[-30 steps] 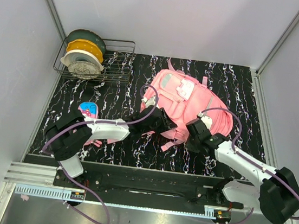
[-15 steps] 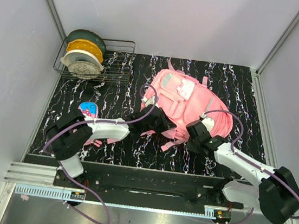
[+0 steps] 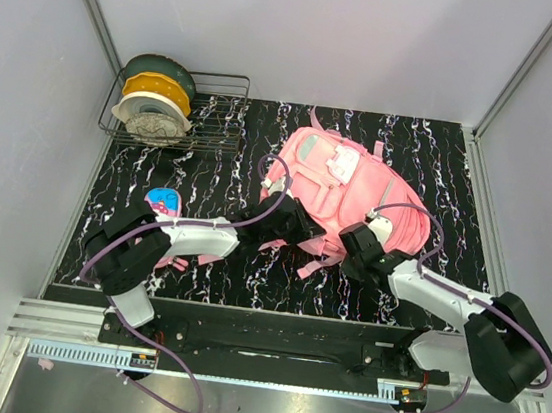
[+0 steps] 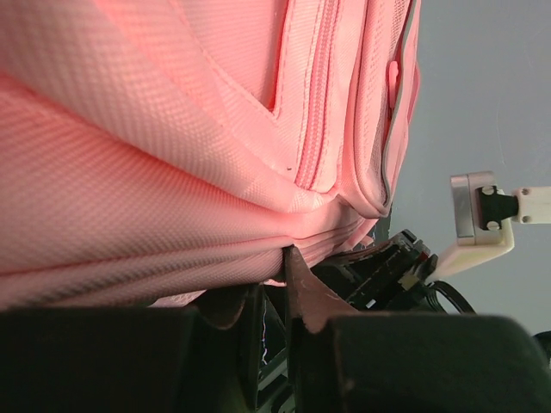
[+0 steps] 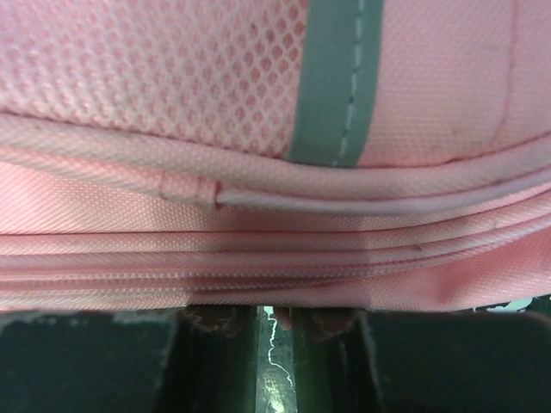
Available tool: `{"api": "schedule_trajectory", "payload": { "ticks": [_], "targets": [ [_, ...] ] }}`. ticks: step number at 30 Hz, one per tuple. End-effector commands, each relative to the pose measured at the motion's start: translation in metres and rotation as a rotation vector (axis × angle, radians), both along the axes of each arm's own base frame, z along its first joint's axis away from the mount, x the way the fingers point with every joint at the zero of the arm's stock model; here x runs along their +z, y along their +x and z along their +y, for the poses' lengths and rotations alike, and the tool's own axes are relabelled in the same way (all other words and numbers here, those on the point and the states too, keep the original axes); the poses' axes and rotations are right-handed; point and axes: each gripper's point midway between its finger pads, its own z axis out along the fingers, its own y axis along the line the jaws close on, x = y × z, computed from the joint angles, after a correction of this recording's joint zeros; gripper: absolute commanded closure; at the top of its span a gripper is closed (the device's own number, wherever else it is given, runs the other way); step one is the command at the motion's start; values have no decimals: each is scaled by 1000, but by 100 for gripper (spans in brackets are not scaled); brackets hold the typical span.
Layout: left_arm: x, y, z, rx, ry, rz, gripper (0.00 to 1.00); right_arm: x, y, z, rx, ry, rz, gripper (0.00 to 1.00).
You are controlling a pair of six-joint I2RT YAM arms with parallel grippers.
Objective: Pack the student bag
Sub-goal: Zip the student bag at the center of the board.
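The student bag (image 3: 350, 180) is a large pink backpack lying flat on the dark marbled table (image 3: 443, 157). My left gripper (image 3: 305, 232) is at its near-left bottom edge. In the left wrist view the bag (image 4: 172, 129) fills the frame and the left gripper (image 4: 274, 267) is nearly shut, its tips pinching the lowest fold of fabric. My right gripper (image 3: 354, 244) is at the near-right edge. There the bag (image 5: 172, 86) lies over the tips of the right gripper (image 5: 271, 317), which stands slightly open, table showing in the gap.
A small pink-and-blue pencil case (image 3: 163, 200) lies on the left beside the left arm. A wire rack (image 3: 217, 109) with several dishes stands at the back left. A loose pink strap (image 3: 314, 265) lies between the two grippers. Grey walls bound the table.
The right gripper has parted its jaws and its arm has shifted a little left along the bag's edge. The left gripper has closed onto the bag's fabric and stayed in place.
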Motion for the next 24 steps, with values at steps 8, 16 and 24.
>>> {"api": "schedule_trajectory", "payload": {
  "ticks": [8, 16, 24],
  "targets": [
    [32, 4, -8, -55, -60, -96, 100, 19, 17, 2, 35, -39, -56, 100],
    [34, 36, 56, 44, 115, -159, 100, 52, 2, -13, 43, -59, -61, 100],
    [58, 72, 117, 100, 210, -227, 100, 45, -14, -14, 47, -40, 3, 100]
  ]
}}
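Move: The left fingers already hold the student bag's near-left corner; the bag's middle lies about 9 cm ahead, 7 cm right and some 4 cm below them. The right fingers are parted at the bag's near edge, barely 1 cm ahead; the bag's middle is about 11 cm ahead of them, 3 cm left and 3 cm higher. A loose strap lies 7 cm back and 2 cm right of the left hand, well below it. The right fingers close on the bag's near edge and, after a brief stay down low, rise about 5.5 cm with it, drifting slightly left. The left hand keeps its pinch on the corner and, after starting still, pulls it some 6 cm left while also lifting and carrying it forward, the wrist tipping up a little. ##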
